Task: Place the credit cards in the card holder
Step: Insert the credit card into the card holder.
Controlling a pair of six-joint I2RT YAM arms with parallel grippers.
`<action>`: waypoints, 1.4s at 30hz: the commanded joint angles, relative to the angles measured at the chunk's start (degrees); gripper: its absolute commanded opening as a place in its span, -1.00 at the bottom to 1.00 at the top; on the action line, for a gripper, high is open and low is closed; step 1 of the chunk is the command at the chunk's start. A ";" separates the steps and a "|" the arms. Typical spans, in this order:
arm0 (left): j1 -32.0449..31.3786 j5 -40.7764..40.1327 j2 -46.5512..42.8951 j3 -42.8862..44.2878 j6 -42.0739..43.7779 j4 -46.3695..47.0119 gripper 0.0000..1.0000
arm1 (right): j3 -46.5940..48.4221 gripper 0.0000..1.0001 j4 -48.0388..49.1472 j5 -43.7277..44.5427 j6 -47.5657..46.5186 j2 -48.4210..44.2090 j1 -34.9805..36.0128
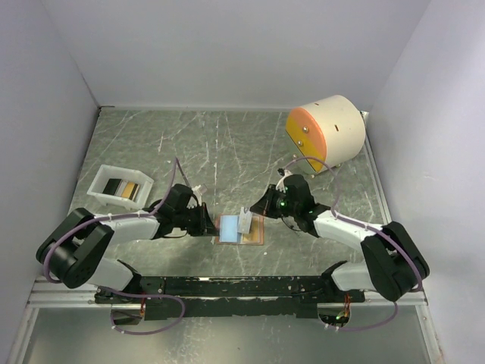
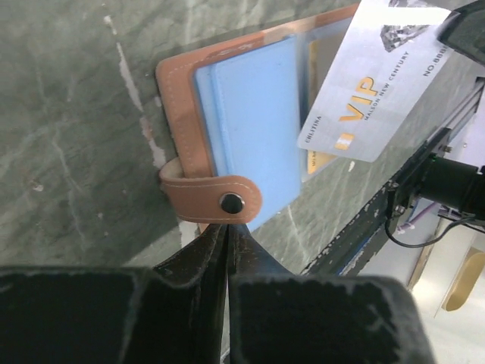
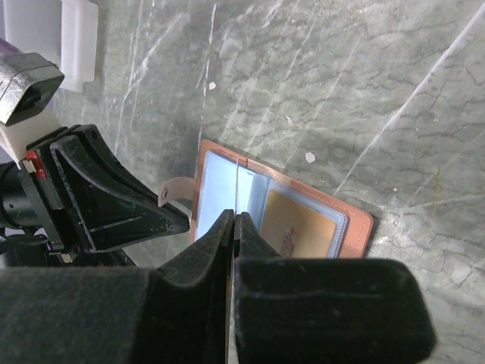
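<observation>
The salmon card holder (image 1: 254, 230) lies open between the arms, showing light blue inner pockets (image 2: 258, 121) and an orange-amber card (image 3: 299, 224) in a clear sleeve. My left gripper (image 2: 227, 226) is shut, its tips closed at the lower edge of the holder's snap strap (image 2: 198, 199). My right gripper (image 3: 235, 216) is shut on a white VIP credit card (image 2: 375, 83). It holds the card tilted above the holder, the low corner over the sleeves. In the right wrist view this card (image 3: 237, 182) is edge-on. More credit cards, a dark one (image 1: 114, 186) and an amber one (image 1: 130, 189), lie in the tray.
A white rectangular tray (image 1: 102, 182) stands at the left of the table. A big cream cylinder with an orange face (image 1: 326, 130) sits at the back right. Grey walls close in the table on three sides. The black mounting rail (image 1: 242, 287) runs along the near edge.
</observation>
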 commanded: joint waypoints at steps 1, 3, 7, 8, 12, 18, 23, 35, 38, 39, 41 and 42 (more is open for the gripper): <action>-0.57 -2.39 1.30 0.43 1.97 -1.26 -0.75 | -1.58 -1.00 4.70 -1.90 0.64 1.97 -0.56; -0.62 -2.77 1.77 0.76 2.43 -2.08 -0.76 | -1.79 -1.00 5.34 -2.06 0.73 2.62 -0.55; -0.70 -3.66 2.42 1.07 3.20 -3.02 -0.79 | -2.20 -1.00 6.25 -2.29 0.52 3.38 -0.60; -0.64 -3.74 2.70 0.98 3.25 -3.00 -0.80 | -2.42 -1.00 6.31 -2.04 0.34 3.60 -0.56; -0.70 -3.67 3.59 0.94 3.23 -2.65 -0.81 | -3.04 -1.00 7.12 -2.39 -0.12 5.14 -0.57; -0.79 -4.21 3.82 1.24 3.53 -3.49 -0.82 | -4.43 -1.00 6.88 -2.90 -0.15 5.88 -0.64; -0.81 -4.78 3.65 1.42 3.76 -4.22 -0.81 | -5.41 -1.00 7.24 -3.01 0.02 6.32 -0.64; -0.91 -5.17 4.82 2.23 4.00 -4.75 -0.82 | -3.38 -1.00 7.36 -5.89 -3.28 10.67 -0.73; -0.93 -5.15 5.20 2.39 3.98 -4.85 -0.83 | -2.45 -1.00 7.50 -6.67 -3.76 11.93 -0.73; -0.97 -5.17 5.23 2.46 4.01 -4.78 -0.82 | -2.19 -1.00 7.46 -6.72 -3.94 12.28 -0.73; -1.05 -5.17 5.33 2.60 4.05 -4.85 -0.82 | -1.69 -1.00 7.10 -6.70 -4.32 12.56 -0.73; -1.06 -5.24 5.37 2.73 4.14 -5.02 -0.82 | -1.34 -1.00 6.72 -6.61 -4.59 12.80 -0.72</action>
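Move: The blue page, the holder's left half, where I'm taking the white VIP card, lies about 5 cm back and 6 cm left of my right hand, some 7 cm down; the gold card in the right half is 5 cm back, level sideways. From my left hand the strap is about 1 cm ahead, 1 cm right and 2 cm below, and the blue page's middle is about 1 cm ahead and 4 cm right. Keeping the VIP card pinched, I lower my right hand about 5 cm towards the open holder and draw it back some 2 cm, tipping it only slightly. Meanwhile my nearly shut left hand sinks about 1.5 cm onto the holder's left edge by the strap, then stays there to steady it. ##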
